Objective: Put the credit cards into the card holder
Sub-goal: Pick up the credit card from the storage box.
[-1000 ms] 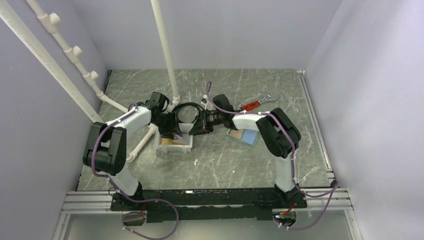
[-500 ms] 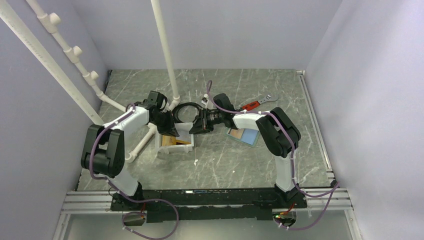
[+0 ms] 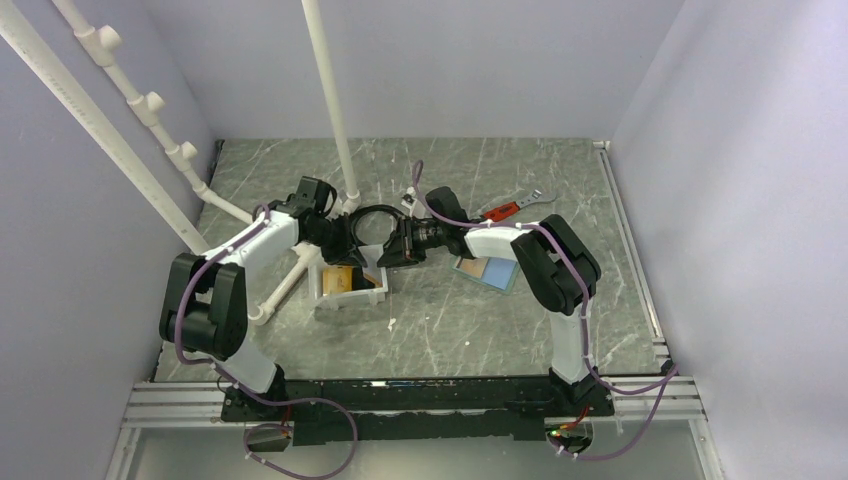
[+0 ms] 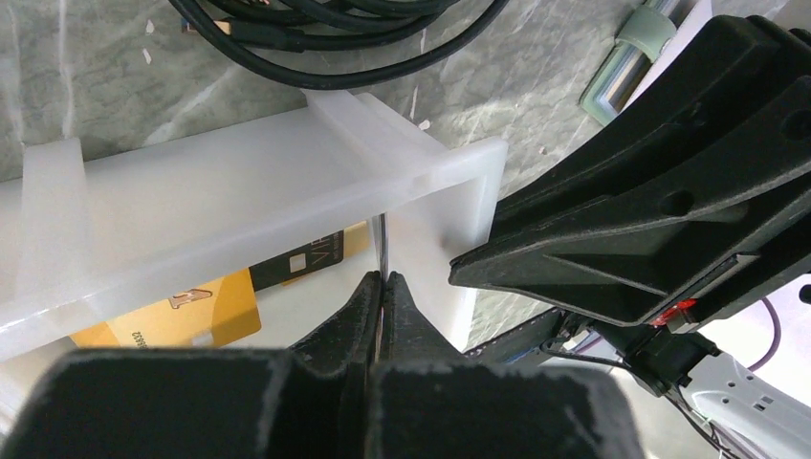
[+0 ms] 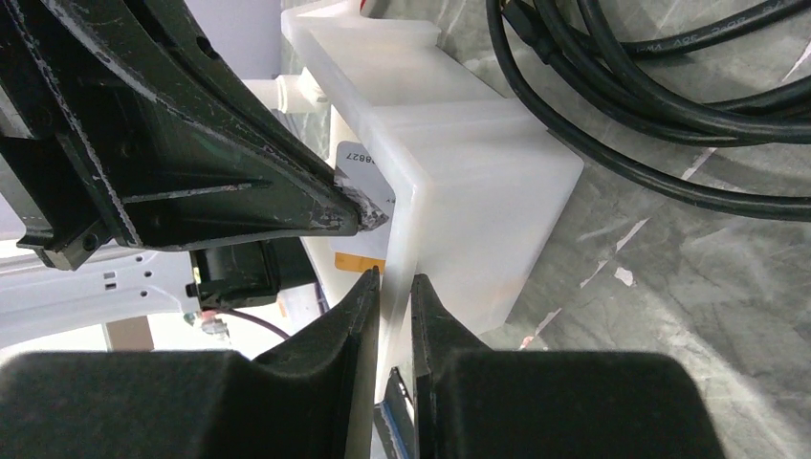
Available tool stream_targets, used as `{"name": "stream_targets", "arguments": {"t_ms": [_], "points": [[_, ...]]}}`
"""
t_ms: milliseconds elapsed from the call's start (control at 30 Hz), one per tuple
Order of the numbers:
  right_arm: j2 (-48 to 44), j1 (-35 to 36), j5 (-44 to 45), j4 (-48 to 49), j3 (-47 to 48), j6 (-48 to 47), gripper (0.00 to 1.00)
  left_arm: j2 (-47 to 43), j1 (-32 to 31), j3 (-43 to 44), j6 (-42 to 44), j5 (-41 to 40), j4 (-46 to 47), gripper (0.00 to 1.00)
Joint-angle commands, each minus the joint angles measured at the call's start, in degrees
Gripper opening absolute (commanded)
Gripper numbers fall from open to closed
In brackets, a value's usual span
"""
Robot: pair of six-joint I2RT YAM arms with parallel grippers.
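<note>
My left gripper (image 4: 383, 278) is shut on a credit card (image 4: 383, 239) that stands on edge over the white tray (image 4: 239, 182). The same card (image 5: 366, 177) shows grey-white with printed digits in the right wrist view. In the tray lie a gold card (image 4: 182, 311) and a dark card (image 4: 301, 256). My right gripper (image 5: 392, 279) is shut on the tray's end wall (image 5: 449, 191). From above, both grippers, left (image 3: 348, 250) and right (image 3: 384, 260), meet at the tray (image 3: 350, 298). The card holder (image 3: 487, 272) lies open to the right, an orange card in it.
A loop of black cable (image 3: 375, 220) lies just behind the tray. A red-handled wrench (image 3: 508, 209) sits at the back right. White pipes (image 3: 335, 110) rise at the back and along the left wall, one running down beside the tray.
My left gripper's jaws have closed on a card in the tray and drawn back a little toward the far side. The right gripper has kept its hold on the tray wall.
</note>
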Motion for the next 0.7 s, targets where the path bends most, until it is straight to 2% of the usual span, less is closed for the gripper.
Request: {"name": "stream_targets", "arguments": {"t_ms": [0, 167, 333, 500, 667], "points": [[0.24, 2.44, 0.78, 1.13, 0.91, -2.43, 0.06, -1.3, -1.19, 1.75, -0.43, -0.33, -2.76, 0.0], [-1.4, 2.06, 3.26, -4.9, 2.74, -7.57, 0.11, -4.74, -0.75, 4.77, 3.49, -2.62, -9.25, 0.0], [-3.13, 1.74, 5.72, -10.52, 5.19, -13.33, 0.24, -8.33, 1.03, 6.29, 9.81, -0.08, -12.98, 0.0], [-5.42, 1.63, 9.94, -16.95, 8.01, -18.84, 0.33, -12.34, 3.48, 7.7, 14.72, -0.97, -17.28, 0.0], [-7.44, 1.53, 11.81, -18.84, 9.38, -17.95, 0.39, -16.03, 7.32, 8.14, 16.59, 3.93, -19.02, 0.0]]}}
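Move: My left hand already pinches the silver VIP card by its upper end, its middle about 3 cm below my fingers. The storage box's middle lies some 3 cm left and 2 cm back; the cable coil 12 cm ahead and 3 cm right. The card holder waits about 26 cm to the right, nearly level. From my right hand, which grips the box's right rim, the box's middle is about 8 cm left and the card about 4 cm left. I keep my left fingers shut on the card, ease it a little back and left, then draw it up and out of the storage box, rising about 7 cm while going 4 cm left and 2 cm back, tilting slightly. Once the lift is under way, my right fingers open and let go of the box's right rim, that hand staying nearly in place but turning some 15 degrees. ##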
